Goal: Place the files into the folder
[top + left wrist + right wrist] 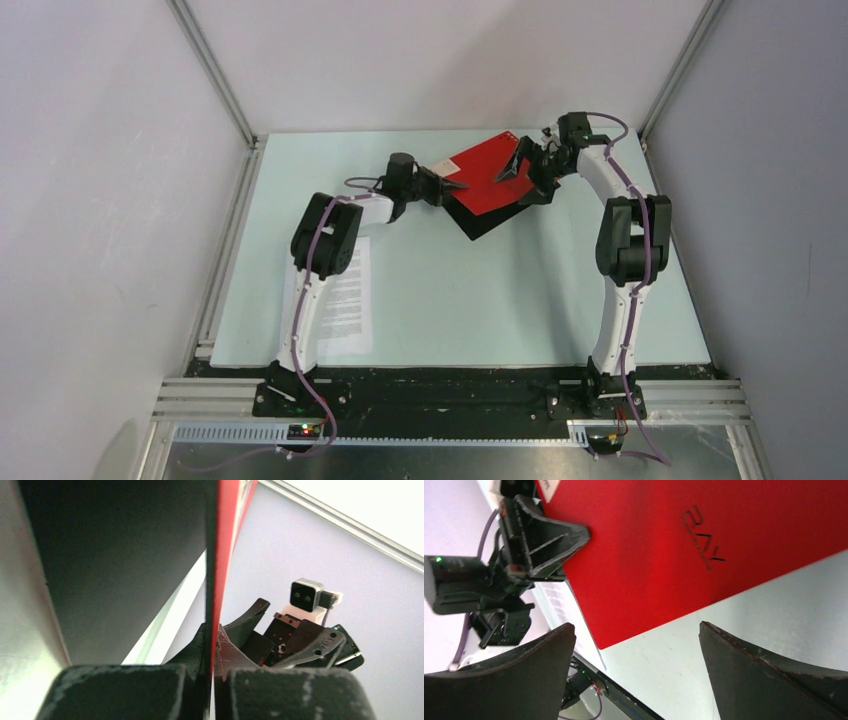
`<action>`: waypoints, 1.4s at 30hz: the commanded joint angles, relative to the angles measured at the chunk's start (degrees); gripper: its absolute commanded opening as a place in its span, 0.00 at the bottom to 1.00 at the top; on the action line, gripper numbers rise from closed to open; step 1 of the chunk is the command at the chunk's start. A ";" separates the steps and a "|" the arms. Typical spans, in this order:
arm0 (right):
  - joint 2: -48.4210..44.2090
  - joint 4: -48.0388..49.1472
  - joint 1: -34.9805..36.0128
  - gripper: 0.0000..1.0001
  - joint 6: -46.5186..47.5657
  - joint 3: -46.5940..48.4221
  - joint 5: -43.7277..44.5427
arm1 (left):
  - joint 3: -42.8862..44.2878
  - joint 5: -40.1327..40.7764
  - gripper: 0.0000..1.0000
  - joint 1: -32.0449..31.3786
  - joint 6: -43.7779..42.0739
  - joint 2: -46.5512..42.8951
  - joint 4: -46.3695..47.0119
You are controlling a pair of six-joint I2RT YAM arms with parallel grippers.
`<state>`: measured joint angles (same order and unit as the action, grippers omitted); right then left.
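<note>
The folder point(487, 178) lies at the table's far middle, its red cover raised a little above the black inside point(481, 223). My left gripper point(451, 187) is shut on the cover's left edge. In the left wrist view the cover point(227, 555) runs edge-on between the jaws of that gripper point(214, 641), black inner face point(125, 555) to the left. My right gripper point(518, 166) hovers open above the cover's right part; in its own view the right gripper point(634, 632) spans the red cover's point(674, 545) corner without touching. The files point(350, 298) lie near the left arm's base, partly hidden by it.
Aluminium frame rails point(225, 240) border the pale table point(500, 300) on the left and right. White walls close the cell behind and beside. The left gripper point(544, 535) and a printed sheet point(558, 599) show in the right wrist view.
</note>
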<state>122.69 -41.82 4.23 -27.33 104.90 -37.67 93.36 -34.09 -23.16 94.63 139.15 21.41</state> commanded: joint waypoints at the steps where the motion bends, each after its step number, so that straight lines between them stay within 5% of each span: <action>1: -2.48 -4.11 0.38 0.98 -1.31 2.50 7.36 | -0.87 -1.07 0.00 -0.99 5.60 -3.61 -5.10; 10: -5.16 -2.65 1.94 0.95 -6.00 -1.86 7.82 | -2.81 -2.00 0.00 -1.51 6.98 -5.27 -6.12; 17: 2.43 -4.64 1.03 0.87 -8.00 6.75 12.35 | -4.94 -3.20 0.01 -1.75 7.45 -7.76 -8.39; 23: 4.48 3.85 -1.13 0.83 -13.84 5.88 0.32 | -4.73 -4.60 0.04 -2.08 7.47 -8.49 -13.08; 29: 1.42 3.35 -2.84 0.84 -14.31 0.95 -0.64 | -3.11 -3.33 0.00 -2.35 5.74 -8.71 -16.95; 34: 1.69 14.68 -3.60 0.90 -20.19 -6.24 -3.56 | -2.06 -5.26 0.00 -2.74 6.23 -8.62 -18.00; 42: 4.66 28.31 -3.31 0.72 -25.22 -4.95 -6.56 | -3.19 -5.80 0.03 -3.55 7.42 -9.07 -19.51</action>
<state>126.89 -26.09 0.51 -49.41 97.60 -40.47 90.54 -34.13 -24.34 100.64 133.16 9.76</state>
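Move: The folder's red cover, already lifted off its black lower flap, is in the left hand's grip by its left side; its middle lies about 10 cm right, 3 cm ahead and 2 cm below that hand. From the right hand, that middle is some 8 cm left, 2 cm ahead and 6 cm below, and its near edge 3 cm left, 2 cm back. The flap's bared strip lies 9 cm left, 5 cm back and 12 cm below the right hand. The red cover stays pinched in the left hand, which eases back about 3 cm, rising slightly and rolling some 15 degrees. The open right hand first dips back a little, then pushes forward and down, some 4 cm lower by the end, turning clockwise to straddle the cover's near edge, one finger above and one underneath; its gap narrows about a fifth without shutting. ##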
